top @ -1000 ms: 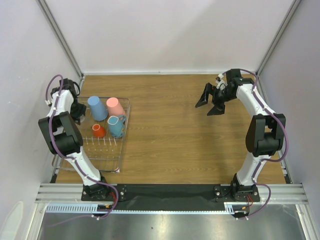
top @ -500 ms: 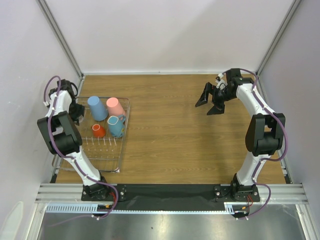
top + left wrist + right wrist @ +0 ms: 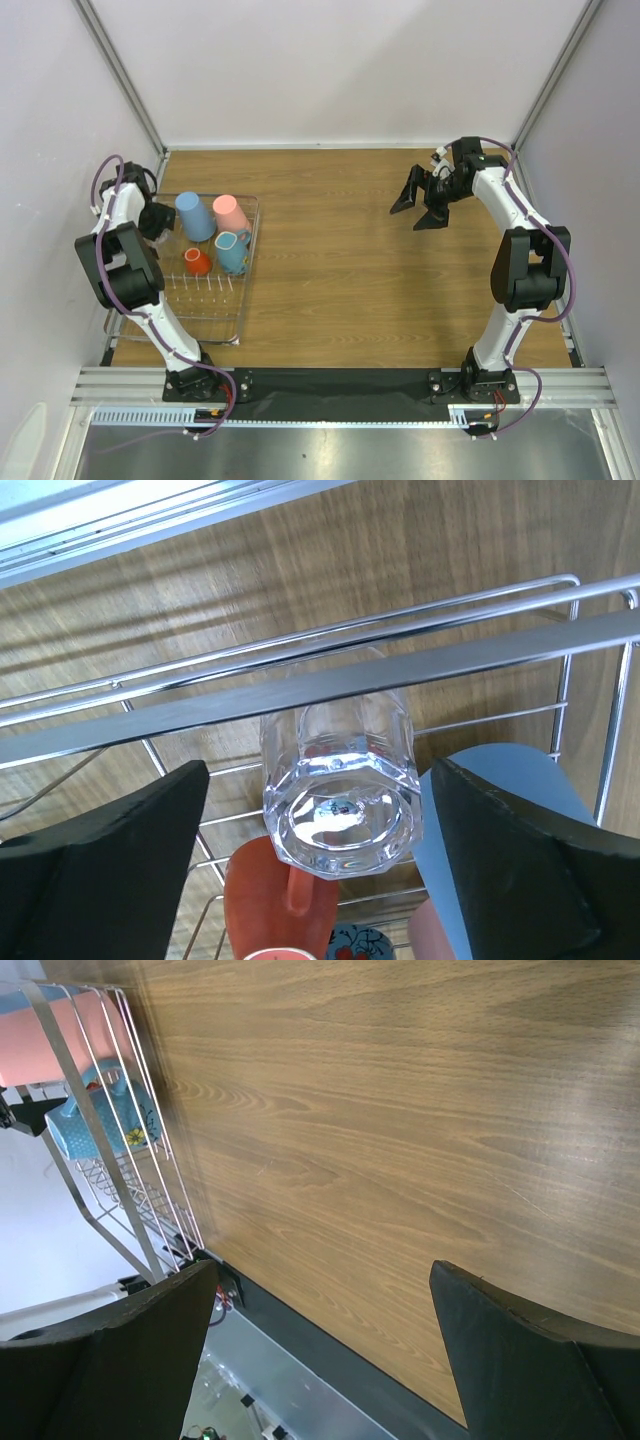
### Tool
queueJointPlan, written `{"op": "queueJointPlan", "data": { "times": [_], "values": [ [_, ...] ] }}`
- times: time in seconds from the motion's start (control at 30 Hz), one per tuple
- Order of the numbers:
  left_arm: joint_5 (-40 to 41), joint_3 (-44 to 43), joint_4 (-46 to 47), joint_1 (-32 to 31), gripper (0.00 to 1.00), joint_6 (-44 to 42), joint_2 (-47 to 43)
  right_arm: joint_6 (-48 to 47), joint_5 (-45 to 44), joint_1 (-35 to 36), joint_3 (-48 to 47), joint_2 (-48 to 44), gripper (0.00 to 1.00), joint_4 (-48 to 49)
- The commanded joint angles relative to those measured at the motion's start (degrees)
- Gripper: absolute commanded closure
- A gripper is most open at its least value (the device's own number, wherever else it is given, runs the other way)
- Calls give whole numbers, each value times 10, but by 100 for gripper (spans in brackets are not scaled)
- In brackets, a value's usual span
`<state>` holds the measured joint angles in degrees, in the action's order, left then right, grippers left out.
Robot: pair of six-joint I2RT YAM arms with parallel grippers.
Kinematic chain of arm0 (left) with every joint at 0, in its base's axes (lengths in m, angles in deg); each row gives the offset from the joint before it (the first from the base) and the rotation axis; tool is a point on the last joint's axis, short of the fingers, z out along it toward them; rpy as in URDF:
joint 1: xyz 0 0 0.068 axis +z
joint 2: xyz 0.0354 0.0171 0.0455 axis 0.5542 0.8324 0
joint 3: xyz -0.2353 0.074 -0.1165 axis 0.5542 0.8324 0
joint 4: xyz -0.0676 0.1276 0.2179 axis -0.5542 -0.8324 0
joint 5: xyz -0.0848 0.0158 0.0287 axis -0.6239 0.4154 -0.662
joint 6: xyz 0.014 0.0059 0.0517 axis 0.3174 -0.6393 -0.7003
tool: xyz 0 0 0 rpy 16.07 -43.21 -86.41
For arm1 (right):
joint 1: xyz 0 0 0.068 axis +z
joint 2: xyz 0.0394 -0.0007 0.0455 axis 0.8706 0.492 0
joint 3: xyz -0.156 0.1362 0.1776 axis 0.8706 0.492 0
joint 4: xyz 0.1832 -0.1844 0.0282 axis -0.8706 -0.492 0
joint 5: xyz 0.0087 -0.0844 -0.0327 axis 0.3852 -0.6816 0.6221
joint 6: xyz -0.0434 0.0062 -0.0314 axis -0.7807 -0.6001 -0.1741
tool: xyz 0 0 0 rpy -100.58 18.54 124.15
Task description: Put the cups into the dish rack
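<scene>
The silvery wire dish rack (image 3: pixel 251 262) sits at the table's left. In it are the light-blue tumbler (image 3: pixel 193 215), the pink tumbler (image 3: pixel 231 212), the small orange mug (image 3: pixel 197 261) and the blue-grey mug (image 3: pixel 233 252). My left gripper (image 3: pixel 158 222) is at the rack's far left side. In the left wrist view it (image 3: pixel 318 770) is open, and the tiny clear glass (image 3: pixel 340 780) lies in the rack between its fingers, with a gap on each side. My right gripper (image 3: pixel 410 218) is open and empty above the bare table at the far right.
The left wrist view shows the orange mug (image 3: pixel 280 910) and light-blue tumbler (image 3: pixel 530 775) beside the glass, under the rack's top wires (image 3: pixel 300 655). The right wrist view shows the rack's edge (image 3: pixel 100 1090) and the blue-grey mug (image 3: pixel 110 1110). Walls enclose the wooden table (image 3: pixel 380 280).
The left arm has shifted slightly at the rack's left edge. The cups and the right arm have not moved.
</scene>
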<state>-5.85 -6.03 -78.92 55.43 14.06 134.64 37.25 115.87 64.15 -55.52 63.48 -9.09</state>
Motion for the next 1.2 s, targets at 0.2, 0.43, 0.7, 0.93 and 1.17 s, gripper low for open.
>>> {"op": "queueJointPlan", "data": {
  "times": [0.2,0.43,0.7,0.93,1.17],
  "values": [
    [-21,-12,-13,-4,0,-9,-63,0,18,8,-19,-7,6,-3],
    [-46,-39,-40,-42,0,-41,-141,8,8,24,-10,-30,4,4],
    [-138,41,41,-155,0,-90,-292,37,-26,28,53,-106,2,20],
    [-172,132,88,-283,0,-111,-406,75,-100,32,188,-248,0,73],
    [-256,209,121,-314,0,-123,-515,175,-96,39,374,-418,0,196]
  ]
}}
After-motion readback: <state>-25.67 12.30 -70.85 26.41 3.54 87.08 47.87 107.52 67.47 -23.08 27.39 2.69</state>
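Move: The glass stands upside down in the rack between the left hand's open fingers, its middle about 2 cm below the hand point. The blue cup is roughly 8 cm to the right and 6 cm farther out, the small orange cup 8 cm right and 5 cm back, the blue mug some 18 cm right and 3 cm back. From the right hand the glass lies about 64 cm to the left, 3 cm back and 10 cm lower. Up first, then sweeping right and lastly a little back, the left hand leaves the glass with its fingers still wide open and passes over the cups to beyond the blue mug, about 24 cm right and 18 cm higher, the wrist tipping upward and swinging clockwise. The right hand, empty and open, draws back some 10 cm above bare table. ##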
